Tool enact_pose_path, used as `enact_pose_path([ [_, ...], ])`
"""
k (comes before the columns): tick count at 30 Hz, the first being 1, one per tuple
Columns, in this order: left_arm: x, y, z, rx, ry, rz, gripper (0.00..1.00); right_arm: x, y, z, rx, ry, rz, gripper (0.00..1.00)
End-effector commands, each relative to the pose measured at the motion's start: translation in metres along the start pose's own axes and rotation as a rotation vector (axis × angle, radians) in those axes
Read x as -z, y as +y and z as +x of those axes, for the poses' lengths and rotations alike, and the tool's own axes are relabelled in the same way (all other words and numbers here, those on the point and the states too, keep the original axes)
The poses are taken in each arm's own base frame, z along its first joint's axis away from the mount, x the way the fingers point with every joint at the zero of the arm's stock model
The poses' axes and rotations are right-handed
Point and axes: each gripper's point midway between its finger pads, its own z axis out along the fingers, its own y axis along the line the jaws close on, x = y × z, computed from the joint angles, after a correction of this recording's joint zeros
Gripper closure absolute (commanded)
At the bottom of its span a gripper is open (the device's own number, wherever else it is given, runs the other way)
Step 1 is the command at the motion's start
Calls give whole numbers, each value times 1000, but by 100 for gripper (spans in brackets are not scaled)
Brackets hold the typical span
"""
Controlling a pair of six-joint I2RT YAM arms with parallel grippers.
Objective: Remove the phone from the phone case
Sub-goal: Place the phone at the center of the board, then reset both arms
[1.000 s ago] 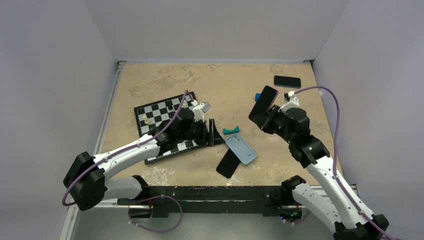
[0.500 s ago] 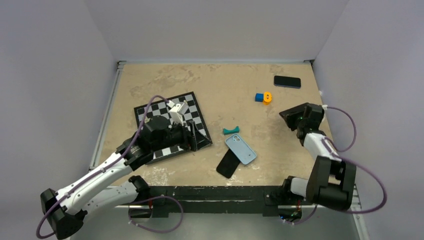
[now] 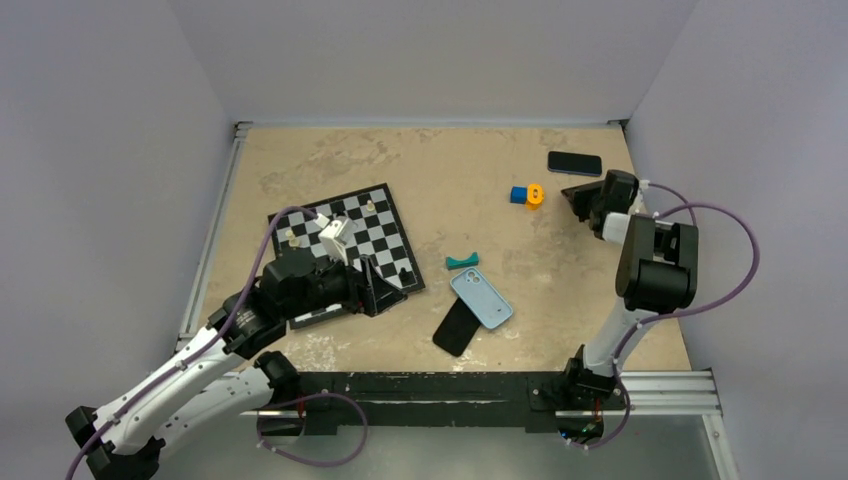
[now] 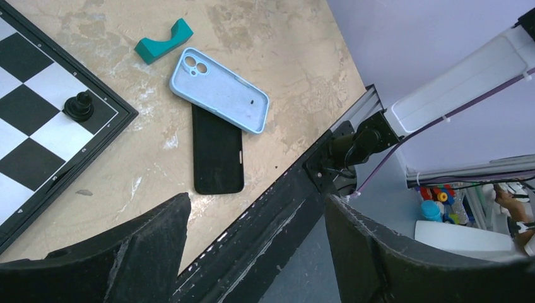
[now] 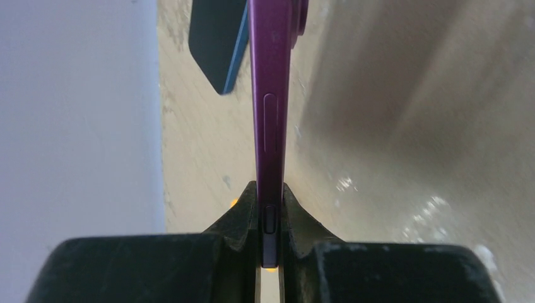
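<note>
The light-blue phone (image 3: 481, 298) (image 4: 221, 91) case lies flat at the table's front centre, back up, with its camera spot toward the far-left corner. Its near end overlaps the black phone case (image 3: 456, 327) (image 4: 217, 151), which lies flat beneath it. My left gripper (image 3: 375, 290) (image 4: 257, 203) hovers open and empty at the chessboard's near-right corner, left of both. At the far right, my right gripper (image 3: 580, 197) (image 5: 270, 189) is shut on a thin purple slab (image 5: 271, 95) with side buttons, seen edge-on.
A chessboard (image 3: 385, 230) (image 4: 31, 126) with a few pieces lies left of centre. A teal block (image 3: 462, 262) (image 4: 163, 43) sits just beyond the light-blue phone case. A blue-and-orange block (image 3: 526, 194) and a blue-edged black slab (image 3: 574, 162) (image 5: 217, 38) lie at the back right. The black base rail (image 3: 430, 385) runs along the near edge.
My left arm drew back toward the near left and its jaws opened wider. My right arm swung right and folded upright, carrying the purple slab toward the far-right edge.
</note>
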Motion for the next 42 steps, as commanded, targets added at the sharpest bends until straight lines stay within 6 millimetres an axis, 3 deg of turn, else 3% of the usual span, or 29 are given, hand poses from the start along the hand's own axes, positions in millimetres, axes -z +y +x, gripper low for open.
enact_pose_path([
  [1, 3, -4, -5, -40, 0, 1, 19, -18, 53, -22, -34, -41, -116, 91],
  [7, 4, 1, -4, -35, 0, -25, 19, -44, 55, -25, -15, -20, -78, 79],
  [15, -1, -2, -2, 5, 5, 0, 19, -44, 50, -23, -26, -28, -72, 78],
  [18, 0, -6, -3, 8, 5, 9, 19, -46, 50, -18, -7, 5, -75, 59],
  [21, 2, -7, -4, 11, 3, 9, 19, -41, 56, -12, 39, 49, -95, 47],
  [25, 6, -5, -4, 15, -2, -1, 19, -14, 67, -2, 121, 102, -154, 37],
  [35, 8, 2, -11, 17, -17, -67, 16, 72, 42, 5, 476, 79, -149, 32],
  [38, 17, -2, -25, -17, -59, -83, 16, 105, 54, 7, 607, 64, -199, 31],
  [42, 44, -13, -64, -106, -222, -97, 14, 166, 75, -1, 759, -85, -259, 30],
])
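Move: The right hand still holds the purple phone by its left end. Its landing spot is about 5 cm ahead, 4 cm right and 2 cm down. From that hand, the dark phone lies some 13 cm ahead and 4 right; the yellow toy 2 ahead and 8 left, with the blue block 4 farther left. The spot lies roughly 37 cm ahead, 50 right and 19 below the left hand. Right hand carries the purple phone forward 5 cm, lets go, then withdraws some 16 cm up and back. ##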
